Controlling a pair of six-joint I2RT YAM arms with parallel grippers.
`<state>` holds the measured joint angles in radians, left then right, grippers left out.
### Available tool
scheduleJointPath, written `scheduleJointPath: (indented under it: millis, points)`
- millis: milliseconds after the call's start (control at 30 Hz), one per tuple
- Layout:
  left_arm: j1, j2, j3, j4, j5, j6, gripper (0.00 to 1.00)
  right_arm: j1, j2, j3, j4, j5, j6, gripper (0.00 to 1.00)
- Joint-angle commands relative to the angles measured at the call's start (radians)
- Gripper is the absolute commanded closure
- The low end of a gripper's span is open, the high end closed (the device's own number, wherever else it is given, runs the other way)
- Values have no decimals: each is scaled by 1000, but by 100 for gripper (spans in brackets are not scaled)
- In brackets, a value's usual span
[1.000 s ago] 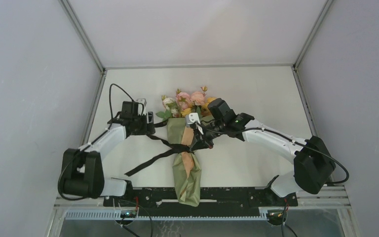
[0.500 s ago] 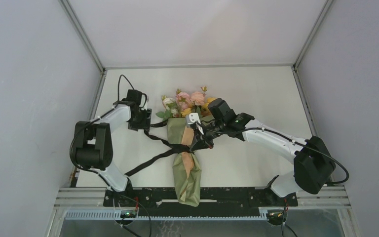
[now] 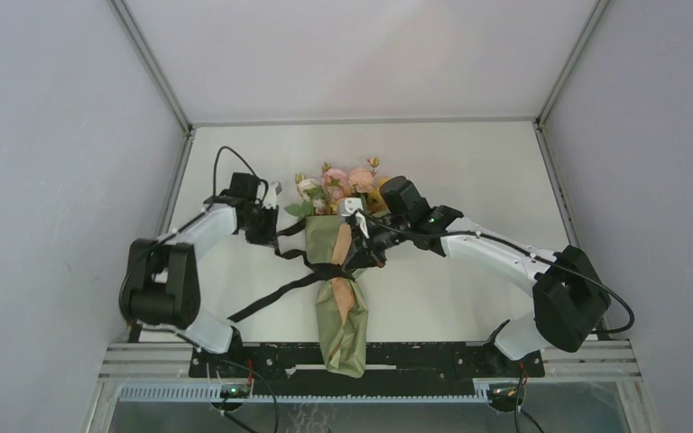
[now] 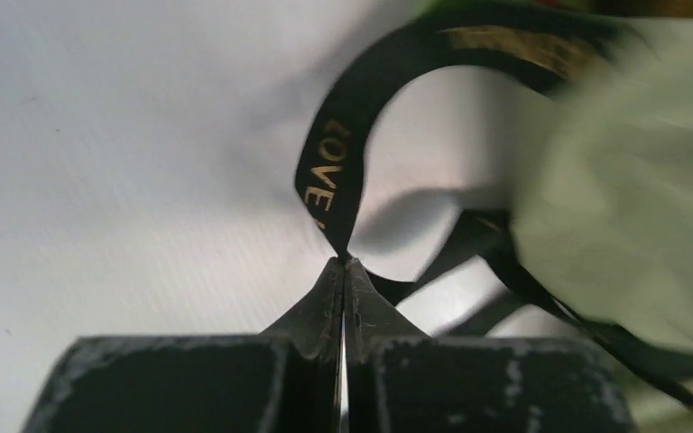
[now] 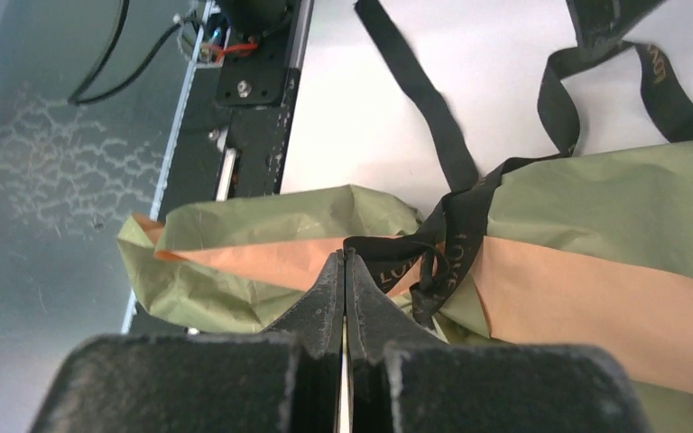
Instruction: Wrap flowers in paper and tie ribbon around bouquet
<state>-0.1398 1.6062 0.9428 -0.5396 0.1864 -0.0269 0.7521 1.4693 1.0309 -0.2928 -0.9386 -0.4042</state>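
Note:
The bouquet lies lengthwise in mid-table, an olive paper cone with a tan-orange strip. Pink and yellow flowers top its far end. A black ribbon with gold lettering circles the cone's waist and is knotted there. Left of the cone's top, my left gripper is shut on a curved loop of ribbon. At the knot, my right gripper is shut on a ribbon end over the orange strip.
A loose ribbon tail trails toward the near left. The black mounting rail runs along the near edge under the cone's foot. Grey walls close in both sides of the white table.
The left gripper has closed on the ribbon loop with the left arm already beside the bouquet top. The right arm and the bouquet have barely moved.

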Motion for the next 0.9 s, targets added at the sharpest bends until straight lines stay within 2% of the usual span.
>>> scheduleJointPath:
  millis: [0, 100, 200, 333, 400, 500, 567, 633, 733, 867]
  points:
    - [-12, -283, -26, -1, 266, 109, 100, -4, 11, 13, 150, 31, 194, 100]
    - [-77, -554, -73, -8, 441, 289, 100, -14, 31, 13, 216, 59, 320, 100]
    - [-232, -793, -153, 68, 517, 391, 100, -48, 66, 13, 280, 85, 492, 100]
    - [-488, -937, -232, 82, 622, 512, 100, -78, 97, 12, 375, 109, 693, 100]
    - [-636, -930, -255, 149, 586, 553, 100, -71, 100, 14, 385, 147, 724, 100]
    - [-833, -816, -217, 240, 524, 545, 100, -70, 92, 14, 381, 172, 762, 100]
    - [-883, -718, -185, 304, 540, 477, 100, -68, 78, 14, 361, 187, 772, 100]
    - [-900, -666, -214, 421, 567, 401, 100, -62, 55, 14, 332, 207, 761, 100]
    - [-973, -597, -249, 493, 544, 528, 100, -50, 18, 13, 282, 234, 734, 100]
    - [-1050, -501, -304, 802, 416, 563, 100, -37, -6, 13, 230, 261, 724, 100]
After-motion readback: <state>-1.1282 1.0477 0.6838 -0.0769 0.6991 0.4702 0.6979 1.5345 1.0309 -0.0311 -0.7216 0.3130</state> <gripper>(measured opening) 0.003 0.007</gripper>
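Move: The left hand already pinches the long ribbon tail; the wrapped stem end it must cross lies some 25 cm back and 15 cm right, about level in height. The ribbon knot is about 7 cm back and 12 cm right, slightly higher; the loose tail's tip is 17 cm back and 10 cm left, on the table. The right hand holds its own piece of ribbon, the knot about 4 cm ahead, 3 cm left and 11 cm below. Keep the ribbon pinched in the left gripper and swing it up, back and right over the stem end, roughly 25 cm each way back and right; rise steeply by over 20 cm first, sink several centimetres towards the end, and turn the wrist clockwise. Keep the right gripper shut on its ribbon, ease it about 6 cm forward and turn it clockwise. ##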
